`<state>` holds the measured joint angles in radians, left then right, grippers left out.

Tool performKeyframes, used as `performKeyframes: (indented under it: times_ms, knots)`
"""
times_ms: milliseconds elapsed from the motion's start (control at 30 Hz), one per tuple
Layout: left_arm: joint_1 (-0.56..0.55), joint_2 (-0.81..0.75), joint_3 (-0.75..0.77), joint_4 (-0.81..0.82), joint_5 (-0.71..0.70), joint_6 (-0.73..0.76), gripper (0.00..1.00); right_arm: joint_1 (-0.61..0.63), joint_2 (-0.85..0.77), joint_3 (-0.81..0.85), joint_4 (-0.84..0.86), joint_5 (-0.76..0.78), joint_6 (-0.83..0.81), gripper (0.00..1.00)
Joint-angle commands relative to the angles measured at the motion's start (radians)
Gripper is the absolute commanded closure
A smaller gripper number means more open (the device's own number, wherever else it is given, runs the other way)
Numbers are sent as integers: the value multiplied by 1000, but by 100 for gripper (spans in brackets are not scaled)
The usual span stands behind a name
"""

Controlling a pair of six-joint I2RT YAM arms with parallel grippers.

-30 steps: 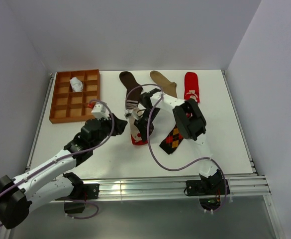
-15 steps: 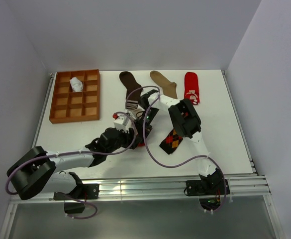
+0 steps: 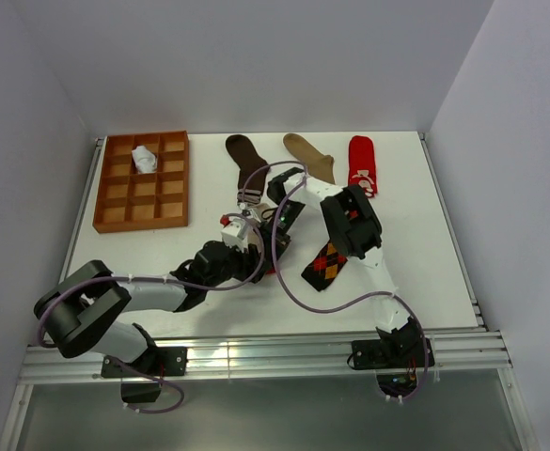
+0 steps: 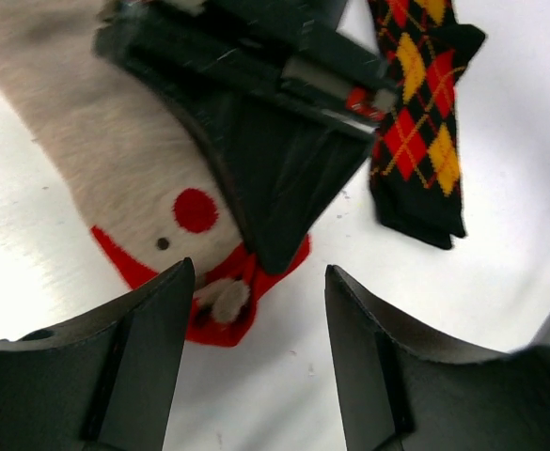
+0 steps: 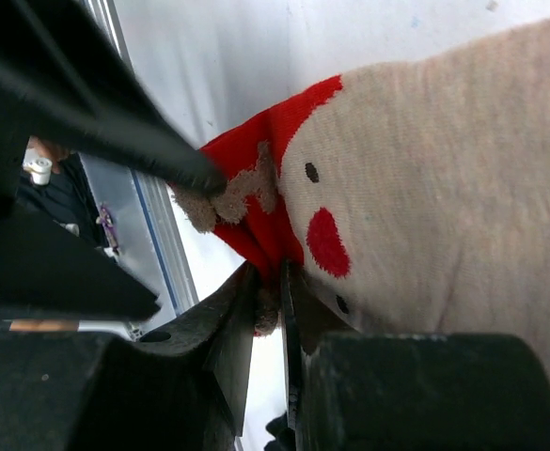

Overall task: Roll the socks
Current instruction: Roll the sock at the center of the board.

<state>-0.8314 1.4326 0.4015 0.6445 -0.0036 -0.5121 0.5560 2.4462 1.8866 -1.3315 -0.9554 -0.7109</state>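
The beige red-toed sock [image 4: 86, 160] [image 5: 444, 160] lies mid-table, largely covered by both arms in the top view. My right gripper [image 5: 273, 274] [image 3: 276, 228] is shut on its red toe [image 5: 275, 225], pinching the fabric between the jaws. My left gripper [image 4: 260, 272] [image 3: 254, 248] hovers open just in front of that toe, nothing between its fingers. The black-orange argyle sock [image 3: 326, 263] [image 4: 416, 113] lies just to the right. At the back lie the dark brown sock [image 3: 246, 162], the tan sock [image 3: 310, 155] and the red sock [image 3: 362, 164].
An orange-brown gridded tray [image 3: 115, 212] sits at the back left with a rolled white sock [image 3: 145, 158] in one compartment. The left arm stretches low across the near table. A metal rail [image 3: 275, 352] runs along the near edge.
My left arm swung right and reached in to the beige sock's toe, its jaws spreading wider. My right gripper stayed clamped on the toe, shifting slightly.
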Motion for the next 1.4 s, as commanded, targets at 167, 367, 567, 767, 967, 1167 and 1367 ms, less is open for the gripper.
performKeyframes:
  times_ms: [167,367,567,767,967,1167,1367]
  knots:
    - [63,61,0,119,105,11,37,-22,-13,3,-110,-28,1,77]
    - [63,127,10,145,175,-6,40,-30,-10,23,-110,-32,19,77]
    - [69,134,-27,199,174,-40,40,-48,-9,42,-109,-39,37,78]
    - [78,150,-24,201,195,-51,42,-77,11,69,-103,-52,77,78]
    - [80,173,11,161,166,-69,50,-88,16,69,-101,-57,87,78]
    - [81,180,68,60,137,-118,65,-90,-1,25,-61,-34,108,79]
    - [81,169,140,-132,119,-164,88,-90,-52,-27,32,13,169,78]
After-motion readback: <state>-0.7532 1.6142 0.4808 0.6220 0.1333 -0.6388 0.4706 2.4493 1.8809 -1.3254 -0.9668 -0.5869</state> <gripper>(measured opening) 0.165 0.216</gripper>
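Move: The red end of the centre sock lies about 4 cm below the left fingers, just 1 cm ahead and 1 cm to their right. The right fingers already pinch its right side; its middle is some 2 cm to their left. The argyle sock lies about 16 cm to the right hand's right and 4 cm farther out; the dark brown sock is roughly 23 cm ahead of the right hand and 6 cm left. The left fingers come to pinch the sock's red end beside the right hand's grip: the hand sinks about 3.5 cm onto it, its fingers tipping some 10 degrees further down, then closes from over half open to nearly shut. Keeping its pinch, the right hand eases about 3 cm forward and a little to the right, rising slightly, then slips back and down about 1 cm while still going right. ##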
